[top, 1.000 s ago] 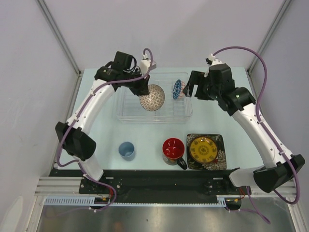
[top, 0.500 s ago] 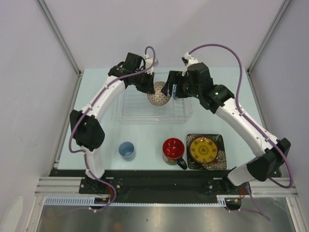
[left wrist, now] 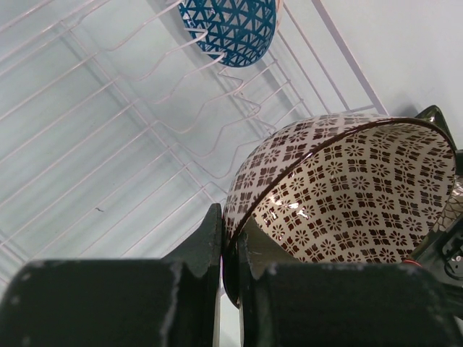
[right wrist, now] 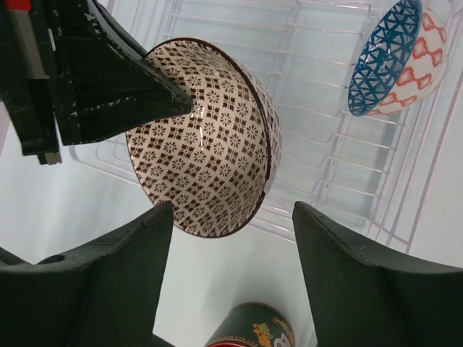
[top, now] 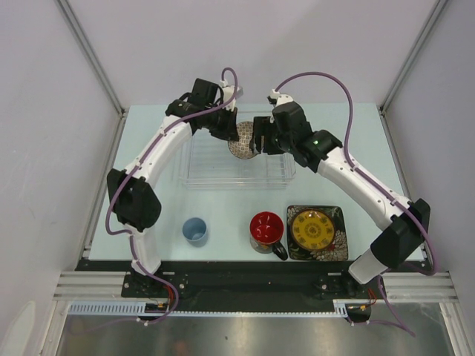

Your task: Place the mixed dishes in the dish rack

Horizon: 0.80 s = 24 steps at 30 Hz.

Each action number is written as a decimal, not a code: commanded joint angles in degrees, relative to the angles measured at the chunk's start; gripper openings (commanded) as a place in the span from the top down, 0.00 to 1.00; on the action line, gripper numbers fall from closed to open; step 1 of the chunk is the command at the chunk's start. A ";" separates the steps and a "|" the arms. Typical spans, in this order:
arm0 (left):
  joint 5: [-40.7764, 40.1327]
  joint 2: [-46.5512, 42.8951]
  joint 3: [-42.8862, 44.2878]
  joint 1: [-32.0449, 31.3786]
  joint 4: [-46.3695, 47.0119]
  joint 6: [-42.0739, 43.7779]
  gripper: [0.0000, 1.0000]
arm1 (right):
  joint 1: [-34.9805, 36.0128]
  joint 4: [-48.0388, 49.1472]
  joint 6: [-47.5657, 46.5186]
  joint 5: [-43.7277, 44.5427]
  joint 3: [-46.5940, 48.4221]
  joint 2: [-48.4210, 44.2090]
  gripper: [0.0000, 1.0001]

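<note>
My left gripper (left wrist: 230,231) is shut on the rim of the beige patterned bowl (left wrist: 347,195), holding it tilted over the clear dish rack (top: 208,165). In the top view that bowl (top: 242,141) hangs at the rack's back middle, between the left gripper (top: 230,132) and the right gripper (top: 257,141). The right gripper (right wrist: 233,211) is open, its fingers (right wrist: 137,260) on either side of the bowl's (right wrist: 206,137) lower edge without touching it. A blue patterned bowl (right wrist: 394,54) stands on edge in the rack's dividers.
In front of the rack on the table stand a small light-blue cup (top: 194,231), a red-inside dark mug (top: 266,228) and a yellow round plate (top: 312,230) lying on a black floral square plate (top: 338,248). Frame posts and walls close in the table's sides.
The right arm has swung left from the blue bowl to the beige bowl, its jaws narrowing a little. The left arm carried the beige bowl slightly back and right, then held still.
</note>
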 commanded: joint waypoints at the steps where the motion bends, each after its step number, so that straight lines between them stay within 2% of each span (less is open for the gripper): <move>1: 3.55 -2.31 1.70 -0.32 3.01 -3.18 1.00 | 0.06 3.44 -1.25 3.00 -0.37 1.78 0.31; 9: 7.77 -4.68 -1.29 -0.41 4.24 -5.64 1.00 | 0.06 7.04 -0.99 4.85 -0.81 3.62 0.41; 12: 8.82 -5.12 -1.82 -0.67 4.33 -5.91 1.00 | 0.15 7.48 -1.34 6.34 -0.98 3.80 0.49; 15: 9.80 -5.82 -3.22 -0.93 4.77 -6.35 1.00 | 0.32 7.83 -2.57 7.93 -0.98 3.72 0.67; 16: 9.88 -5.83 -3.92 -0.93 4.94 -6.35 1.00 | 0.32 7.31 -2.92 8.37 -0.37 3.80 0.81; 19: 10.06 -6.00 -4.02 -0.93 5.03 -6.52 1.00 | 0.50 5.91 -3.98 10.04 0.51 4.15 0.99; 24: 11.64 -6.26 -3.32 -1.02 5.21 -6.79 1.00 | 0.76 4.76 -5.56 11.97 0.77 4.86 1.00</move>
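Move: The left fingers already hold the left rim of the brown patterned bowl, its middle about 4 cm to their right and 1 cm lower. From the open right hand, that bowl lies some 5 cm ahead, 5 cm left and 4 cm below. The blue bowl in the rack is roughly 10 cm ahead of the right hand, 5 cm right and 16 cm down; the rack's middle is about 7 cm ahead, 9 cm left and 19 cm down. The right hand reaches forward and down, about 3.5 cm each way, to the free right-hand rim of the brown patterned bowl, easing some 2 cm to its right near the end with a slight clockwise turn as its fingers go from wide open to nearly shut, pinching that rim between the tips. Meanwhile the left fingers keep their hold on the opposite rim and bring the bowl about 2 cm back and 1.5 cm to the right, tilting it only slightly, high over the rack. ##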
